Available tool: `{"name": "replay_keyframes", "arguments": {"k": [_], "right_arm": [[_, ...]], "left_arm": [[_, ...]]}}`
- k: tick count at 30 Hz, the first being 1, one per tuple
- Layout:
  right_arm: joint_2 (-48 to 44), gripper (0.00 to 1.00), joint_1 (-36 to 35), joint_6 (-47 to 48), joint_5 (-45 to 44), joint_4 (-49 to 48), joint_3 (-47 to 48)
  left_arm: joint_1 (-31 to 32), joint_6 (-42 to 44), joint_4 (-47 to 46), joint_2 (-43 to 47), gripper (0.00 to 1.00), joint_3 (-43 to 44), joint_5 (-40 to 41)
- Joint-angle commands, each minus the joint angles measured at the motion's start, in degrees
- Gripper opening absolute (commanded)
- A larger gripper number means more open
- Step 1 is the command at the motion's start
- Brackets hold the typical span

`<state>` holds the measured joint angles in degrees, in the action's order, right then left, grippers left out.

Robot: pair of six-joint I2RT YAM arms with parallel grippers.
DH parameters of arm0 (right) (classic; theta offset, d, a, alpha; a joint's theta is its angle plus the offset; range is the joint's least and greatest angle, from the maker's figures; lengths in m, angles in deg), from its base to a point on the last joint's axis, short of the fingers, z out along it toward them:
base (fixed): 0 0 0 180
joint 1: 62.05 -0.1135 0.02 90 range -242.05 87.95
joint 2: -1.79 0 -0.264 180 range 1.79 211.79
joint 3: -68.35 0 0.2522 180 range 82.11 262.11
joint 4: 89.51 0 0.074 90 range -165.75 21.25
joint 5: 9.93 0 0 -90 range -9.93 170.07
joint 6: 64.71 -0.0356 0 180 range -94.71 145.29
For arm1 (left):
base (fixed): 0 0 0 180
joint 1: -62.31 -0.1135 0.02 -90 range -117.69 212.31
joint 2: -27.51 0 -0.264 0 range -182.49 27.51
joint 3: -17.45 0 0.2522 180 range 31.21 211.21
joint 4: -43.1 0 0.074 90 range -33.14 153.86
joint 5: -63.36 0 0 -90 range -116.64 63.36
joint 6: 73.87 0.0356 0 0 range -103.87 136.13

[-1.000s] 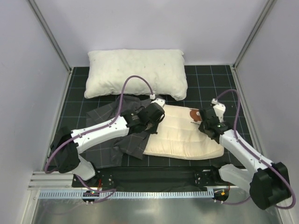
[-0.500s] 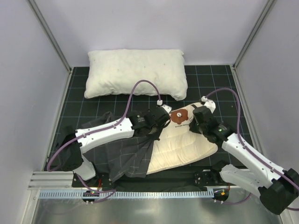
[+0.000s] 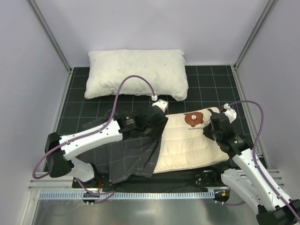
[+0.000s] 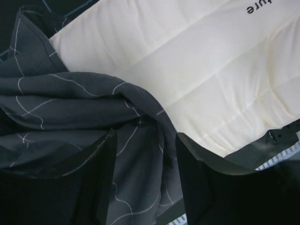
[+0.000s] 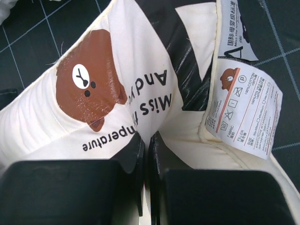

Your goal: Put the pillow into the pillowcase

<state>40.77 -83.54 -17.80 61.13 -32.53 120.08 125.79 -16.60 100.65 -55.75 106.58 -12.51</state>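
The cream pillow (image 3: 187,147) lies slantwise on the mat, its bear print (image 3: 193,118) at the far right end. Its left end sits under the crumpled dark grey pillowcase (image 3: 126,154). My left gripper (image 3: 157,123) hovers over that overlap. In the left wrist view, the left gripper (image 4: 145,140) stands open, loose pillowcase (image 4: 79,103) folds lying between its fingers beside the pillow (image 4: 197,70). My right gripper (image 3: 213,129) is at the pillow's right end. The right wrist view shows the right gripper (image 5: 149,145) shut on a pinched fold of pillow (image 5: 154,89) next to the bear print (image 5: 89,91).
A large plain white pillow (image 3: 136,72) lies across the back of the black grid mat (image 3: 206,84). White walls and metal posts close in both sides. An aluminium rail (image 3: 140,194) runs along the near edge. The pillow's care label (image 5: 241,105) hangs by the right gripper.
The left gripper has opened and let go of the pillowcase. The right arm has drawn the pillow's bear end to the right, and the pillowcase has settled lower over the pillow's left end.
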Motion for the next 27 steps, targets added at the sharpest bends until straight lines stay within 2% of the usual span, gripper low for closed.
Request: {"name": "replay_keyframes", "arguments": {"k": [1, 3, 5, 6, 10, 13, 16, 18, 21, 27], "right_arm": [[0.30, 0.04, 0.23, -1.12, -0.85, -2.97, 1.05], [0.92, 0.05, 0.23, -0.94, -0.40, -3.40, 0.52], [1.53, 0.06, 0.23, -0.77, -0.22, -3.93, -0.09], [1.62, 0.07, 0.23, -0.68, -0.48, -4.37, -0.27], [2.32, 0.09, 0.23, -0.24, -1.36, -5.43, -0.62], [3.38, 0.09, 0.31, -0.06, -1.01, -6.31, -0.89], [3.73, 0.10, 0.40, -0.06, -0.49, -7.36, -1.24], [3.56, 0.09, 0.40, 0.11, -0.57, -7.97, -1.59], [3.64, 0.10, 0.58, 0.64, -0.57, -7.80, -1.41], [2.94, 0.09, 0.49, 0.99, 0.22, -8.24, -2.38]], "left_arm": [[2.25, -0.49, 4.88, 1.61, 0.59, 4.24, 4.75], [3.48, -0.93, 11.53, 1.00, 0.68, 5.92, 9.22], [7.17, -3.29, 17.26, -0.14, 0.70, 9.87, 13.27], [8.83, -4.52, 23.12, -1.19, 0.72, 11.01, 15.90], [19.80, -11.99, 29.41, -2.69, 0.73, 14.01, 20.23], [25.18, -17.70, 27.16, -3.22, 0.73, 11.56, 18.40], [25.64, -21.14, 21.79, -2.43, 0.72, 3.58, 15.50], [25.73, -21.76, 14.86, -1.91, 0.72, -2.30, 14.09], [25.55, -22.29, 8.61, -3.12, 0.73, -6.02, 13.90], [25.11, -21.76, 6.15, -10.77, 0.76, -3.83, 16.02]]}}
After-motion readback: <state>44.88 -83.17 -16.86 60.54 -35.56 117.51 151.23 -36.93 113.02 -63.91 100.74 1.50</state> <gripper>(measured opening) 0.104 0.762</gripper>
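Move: From the left hand, open just above the pillowcase's mouth, the near corner of that mouth lies about 14 cm back, 4 cm left and 12 cm below. The pillow's middle is some 12 cm right and 2 cm back, its far left corner roughly 6 cm ahead and 4 left. From the right hand, pinching the pillow beside the bear, the mouth corner is about 17 cm back and 23 left, the pillow's middle 4 back and 8 left. Open the left gripper wider and draw it back about 12 cm, lifting it slightly over the case's mouth edge, then sink some 12 cm to the near mouth corner, its left side rolling up about 20 degrees. With the right hand, keep the pillow pinched and ease it down a couple of centimetres. ##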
